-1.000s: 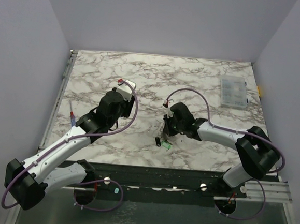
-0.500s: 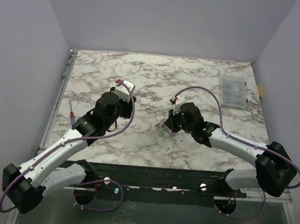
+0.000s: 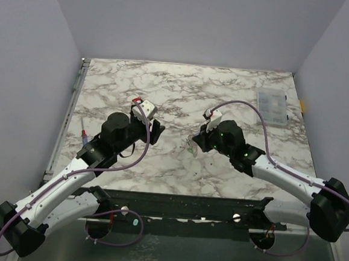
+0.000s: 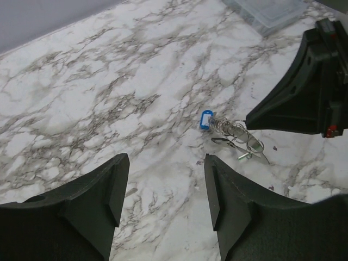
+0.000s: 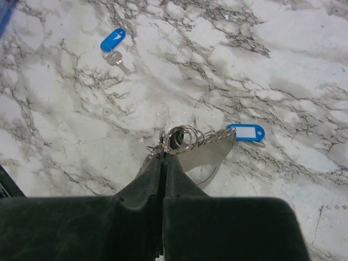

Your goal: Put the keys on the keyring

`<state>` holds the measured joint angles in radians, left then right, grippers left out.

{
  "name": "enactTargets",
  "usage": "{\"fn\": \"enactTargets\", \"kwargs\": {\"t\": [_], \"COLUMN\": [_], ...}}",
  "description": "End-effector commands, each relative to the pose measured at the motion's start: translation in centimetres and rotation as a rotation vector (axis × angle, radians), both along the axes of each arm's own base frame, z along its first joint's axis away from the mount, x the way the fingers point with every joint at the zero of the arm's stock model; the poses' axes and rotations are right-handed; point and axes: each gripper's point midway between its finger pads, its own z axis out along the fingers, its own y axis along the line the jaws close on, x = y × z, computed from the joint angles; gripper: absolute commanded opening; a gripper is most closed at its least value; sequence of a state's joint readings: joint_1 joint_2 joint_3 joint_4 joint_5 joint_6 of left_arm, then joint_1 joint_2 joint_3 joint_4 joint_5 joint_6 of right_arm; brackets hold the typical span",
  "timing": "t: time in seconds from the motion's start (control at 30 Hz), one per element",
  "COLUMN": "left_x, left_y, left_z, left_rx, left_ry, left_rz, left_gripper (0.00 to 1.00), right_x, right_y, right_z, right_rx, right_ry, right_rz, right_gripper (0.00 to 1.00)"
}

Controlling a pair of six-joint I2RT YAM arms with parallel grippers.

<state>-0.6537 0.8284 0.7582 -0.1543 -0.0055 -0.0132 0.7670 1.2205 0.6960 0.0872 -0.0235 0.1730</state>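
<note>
My right gripper (image 5: 164,153) is shut, pinching one end of the keyring (image 5: 209,157), a pale silvery loop. A bunch of small wire rings (image 5: 193,136) hangs off the loop, and a blue-headed key (image 5: 246,132) trails from them to the right. A second blue-headed key (image 5: 113,42) lies loose on the marble further out. In the left wrist view the keyring (image 4: 249,147) and its blue key (image 4: 206,119) sit at the right gripper's tip. My left gripper (image 4: 166,185) is open and empty, a short way to their left. From above, the left gripper (image 3: 155,132) faces the right gripper (image 3: 194,145).
A clear plastic compartment box (image 3: 271,108) stands at the table's far right. A thin screwdriver with a red-and-blue handle (image 3: 84,135) lies by the left edge. The marble tabletop (image 3: 178,88) stretches beyond both arms.
The right gripper has lifted the keyring higher, almost straight up. The left gripper has opened wider and swung right to face it.
</note>
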Motion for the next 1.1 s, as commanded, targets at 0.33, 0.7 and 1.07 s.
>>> {"fn": "enactTargets", "kwargs": {"t": [0.33,0.7,1.07], "left_x": [-2.9,0.2,2.1], "left_y": [-2.7,0.6,9.1], "left_z": [1.8,1.6,3.1], "left_rx": [-0.069,-0.033,-0.004], "left_ry": [-0.080,-0.093,-0.162], "left_rz": [-0.237,0.020,0.488], "left_gripper": [0.64,0.65,0.68], "right_x": [-0.2,-1.7,-2.8], "right_y": [0.6,2.6,8.1], "right_z": [3.5,0.0,-5.2], "right_rx": [0.014,-0.049,-0.156], "right_ry": [-0.125,0.001,0.110], "right_rz": [0.066,0.077,0.149], "right_gripper": [0.01,0.24,0.50]}}
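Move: The right hand still holds the keyring, which hangs from its shut fingers. The clear table where it is taken lies about 6 cm left, 2 cm back and 13 cm below; the loose blue-tagged key lies some 20 cm left, 9 cm ahead and 14 cm below. From the left hand that table spot is roughly 7 cm right, 1 cm back and 24 cm below. Right hand swings about 7 cm left and down, opening off the keyring; left hand shifts 5 cm left. ##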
